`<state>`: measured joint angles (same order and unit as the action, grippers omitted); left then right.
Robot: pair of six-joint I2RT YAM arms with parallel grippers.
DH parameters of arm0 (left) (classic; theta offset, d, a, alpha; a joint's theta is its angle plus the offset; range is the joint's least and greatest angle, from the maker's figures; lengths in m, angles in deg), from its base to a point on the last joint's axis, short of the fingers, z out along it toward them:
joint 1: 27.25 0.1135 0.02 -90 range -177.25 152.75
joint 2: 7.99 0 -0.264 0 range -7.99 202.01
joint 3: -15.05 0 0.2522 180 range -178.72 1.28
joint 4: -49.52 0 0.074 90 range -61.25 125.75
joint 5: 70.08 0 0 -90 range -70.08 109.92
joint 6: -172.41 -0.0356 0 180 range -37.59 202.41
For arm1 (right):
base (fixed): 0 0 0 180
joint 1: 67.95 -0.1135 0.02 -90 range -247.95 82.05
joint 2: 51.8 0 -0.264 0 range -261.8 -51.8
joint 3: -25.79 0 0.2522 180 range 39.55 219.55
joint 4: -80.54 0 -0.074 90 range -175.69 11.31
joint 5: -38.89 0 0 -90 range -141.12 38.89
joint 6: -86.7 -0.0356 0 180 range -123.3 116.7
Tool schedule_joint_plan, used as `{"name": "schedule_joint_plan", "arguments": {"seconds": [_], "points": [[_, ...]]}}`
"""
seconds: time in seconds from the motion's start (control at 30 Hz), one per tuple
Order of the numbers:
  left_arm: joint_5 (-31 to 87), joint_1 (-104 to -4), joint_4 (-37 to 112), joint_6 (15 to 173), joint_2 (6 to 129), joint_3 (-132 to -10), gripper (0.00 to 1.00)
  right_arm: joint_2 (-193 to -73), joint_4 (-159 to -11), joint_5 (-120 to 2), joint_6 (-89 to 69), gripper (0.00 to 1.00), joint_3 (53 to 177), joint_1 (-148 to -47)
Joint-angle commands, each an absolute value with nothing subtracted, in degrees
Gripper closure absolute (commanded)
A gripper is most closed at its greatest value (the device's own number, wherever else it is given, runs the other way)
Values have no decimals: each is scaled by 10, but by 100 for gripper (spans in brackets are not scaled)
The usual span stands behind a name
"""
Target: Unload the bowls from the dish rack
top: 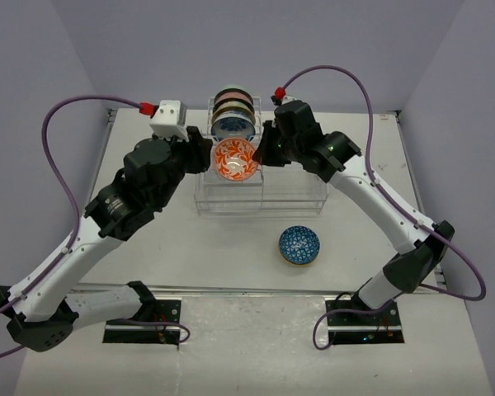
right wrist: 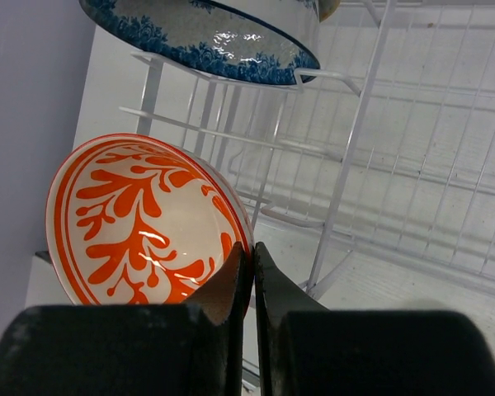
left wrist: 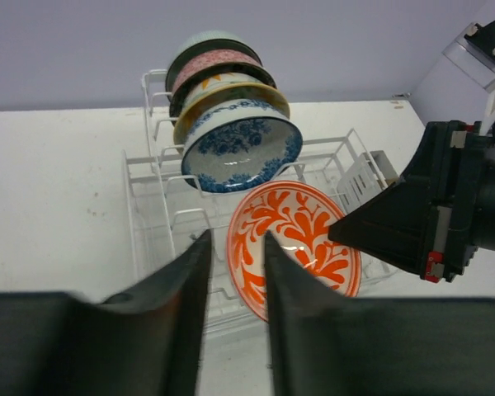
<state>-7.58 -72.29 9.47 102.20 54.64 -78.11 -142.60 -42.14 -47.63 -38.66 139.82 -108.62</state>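
Observation:
A red-orange patterned bowl (top: 234,158) hangs tilted over the front of the clear wire dish rack (top: 293,194). My right gripper (right wrist: 252,247) is shut on the right rim of this bowl (right wrist: 140,223). My left gripper (left wrist: 235,241) is open at the bowl's left rim (left wrist: 301,239), which shows in the gap between its fingers, untouched. Several more bowls stand on edge in the rack's back slots, the blue-white floral one (left wrist: 243,148) foremost. A blue patterned bowl (top: 299,245) sits on the table in front of the rack.
The rack's upright dividers (right wrist: 355,140) stand close right of my right fingers. The right arm's black wrist (left wrist: 445,206) fills the right side of the left wrist view. Purple cables (top: 66,124) loop off both arms. Grey walls enclose the table.

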Motion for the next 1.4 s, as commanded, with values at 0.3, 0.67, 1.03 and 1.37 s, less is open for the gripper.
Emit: {"name": "schedule_joint_plan", "arguments": {"seconds": [0.3,0.67,1.03,1.37], "points": [[-173,-723,59,1028,430,-732,0,-1305,-417,-532,-373,100,1369,-1086],[-140,-723,1,1044,285,-617,0,-1016,-410,-465,-383,100,998,-1046],[-159,-723,26,1037,258,-508,0,-985,-436,-436,-442,100,831,-954],[-158,-723,31,1040,271,-457,0,-1007,-501,-463,-456,100,787,-951]]}}
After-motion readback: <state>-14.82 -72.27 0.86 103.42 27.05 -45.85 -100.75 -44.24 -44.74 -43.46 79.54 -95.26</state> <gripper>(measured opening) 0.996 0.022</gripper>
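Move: Between the right fingers is the orange bowl's right rim, its middle about 6 cm to that hand's left. The stacked bowls on the table lie some 13 cm back from the right hand, 12 cm to its right and 27 cm below. The floral bowl in the rack stands about 11 cm ahead, 7 cm left and 6 cm down. From the left hand the stack is roughly 13 cm back, 24 cm right and 28 cm down. Keep the right gripper pinched on the orange bowl's rim, ease up a touch and back, then sweep right, back and down, some 19 cm right and 19 cm lower, to bring the bowl over the stack, the wrist turning clockwise and tipping down. Meanwhile open the left fingers fully off the left rim and draw that hand left and back, then down about 15 cm. ##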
